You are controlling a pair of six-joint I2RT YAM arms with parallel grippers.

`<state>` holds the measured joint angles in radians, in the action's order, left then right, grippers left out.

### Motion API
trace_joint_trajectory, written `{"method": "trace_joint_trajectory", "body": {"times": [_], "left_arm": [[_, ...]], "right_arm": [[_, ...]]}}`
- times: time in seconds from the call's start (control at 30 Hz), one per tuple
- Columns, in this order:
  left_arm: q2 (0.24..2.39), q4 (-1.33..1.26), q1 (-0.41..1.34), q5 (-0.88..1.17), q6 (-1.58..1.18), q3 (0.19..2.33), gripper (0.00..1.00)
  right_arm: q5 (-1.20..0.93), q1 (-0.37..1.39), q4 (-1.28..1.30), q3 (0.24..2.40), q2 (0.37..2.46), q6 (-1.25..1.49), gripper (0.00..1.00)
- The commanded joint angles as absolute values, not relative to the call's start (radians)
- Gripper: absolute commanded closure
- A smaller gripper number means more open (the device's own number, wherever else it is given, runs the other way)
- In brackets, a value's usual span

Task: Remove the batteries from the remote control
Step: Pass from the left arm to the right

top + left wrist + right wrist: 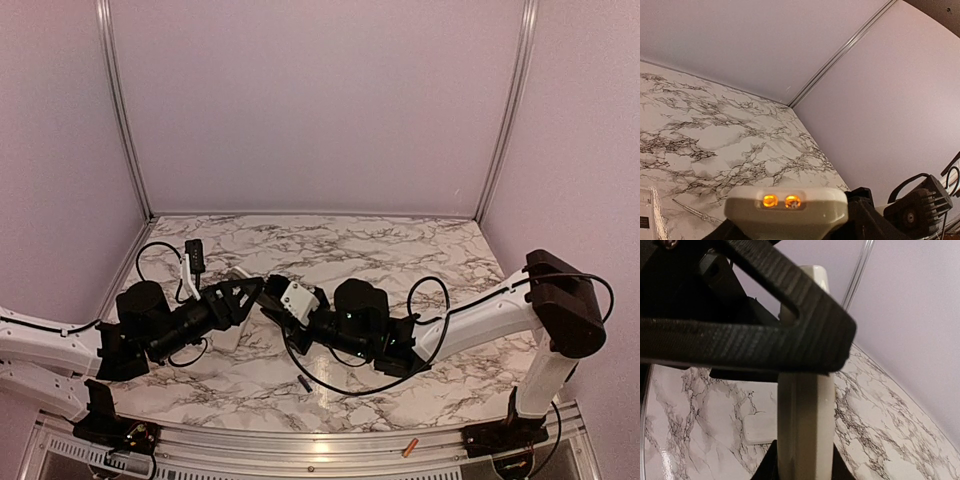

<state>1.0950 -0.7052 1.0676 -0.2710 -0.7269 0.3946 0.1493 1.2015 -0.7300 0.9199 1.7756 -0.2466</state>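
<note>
The cream remote control (785,210) hangs above the table between both arms, two orange lights glowing on its end. My right gripper (802,466) is shut on the remote's broad faces (805,420). The remote sits between the dark fingers (865,212) of my left gripper (790,227); whether they still press on it does not show. In the top view the left gripper (248,292) and the right gripper (275,305) meet mid-table. A dark battery (303,383) lies on the marble near the front. An orange battery (409,448) rests on the front rail.
A flat white cover piece (760,427) lies on the marble under the remote. A small black camera (195,255) with a white mount sits on my left arm. Plain walls close off the marble table (400,250) at the back and sides.
</note>
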Motion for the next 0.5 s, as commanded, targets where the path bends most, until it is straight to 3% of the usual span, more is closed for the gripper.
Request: {"method": "trace_joint_trajectory", "body": {"times": [0.0,0.27,0.47], "left_arm": [[1.076,-0.699,1.063,-0.290,-0.690,0.381,0.25],[1.067,-0.691,1.062,-0.290,-0.601,0.375,0.13],[1.038,-0.647,1.061,-0.312,-0.465,0.365,0.05]], "right_arm": [[0.135,1.201,-0.687,0.950,1.750,-0.214,1.00],[0.085,1.179,-0.621,0.940,1.714,-0.174,1.00],[-0.036,1.130,-0.430,0.945,1.641,-0.113,1.00]]}}
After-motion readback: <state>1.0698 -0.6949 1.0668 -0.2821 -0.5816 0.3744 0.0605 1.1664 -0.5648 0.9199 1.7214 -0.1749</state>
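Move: The remote control is between both hands, its middle practically at the left fingers and, from the right fingers, about 4 cm left, 3 cm ahead and 3 cm up. On the table some 22 cm below the left hand, a white case lies about 12 cm ahead and 10 cm left; a thin stick about 13 cm ahead, 6 cm right; a dark battery about 3 cm back, 10 cm right. The right hand, still gripping the remote control, sinks about 1.5 cm, then edges right; left fingers open wide. ##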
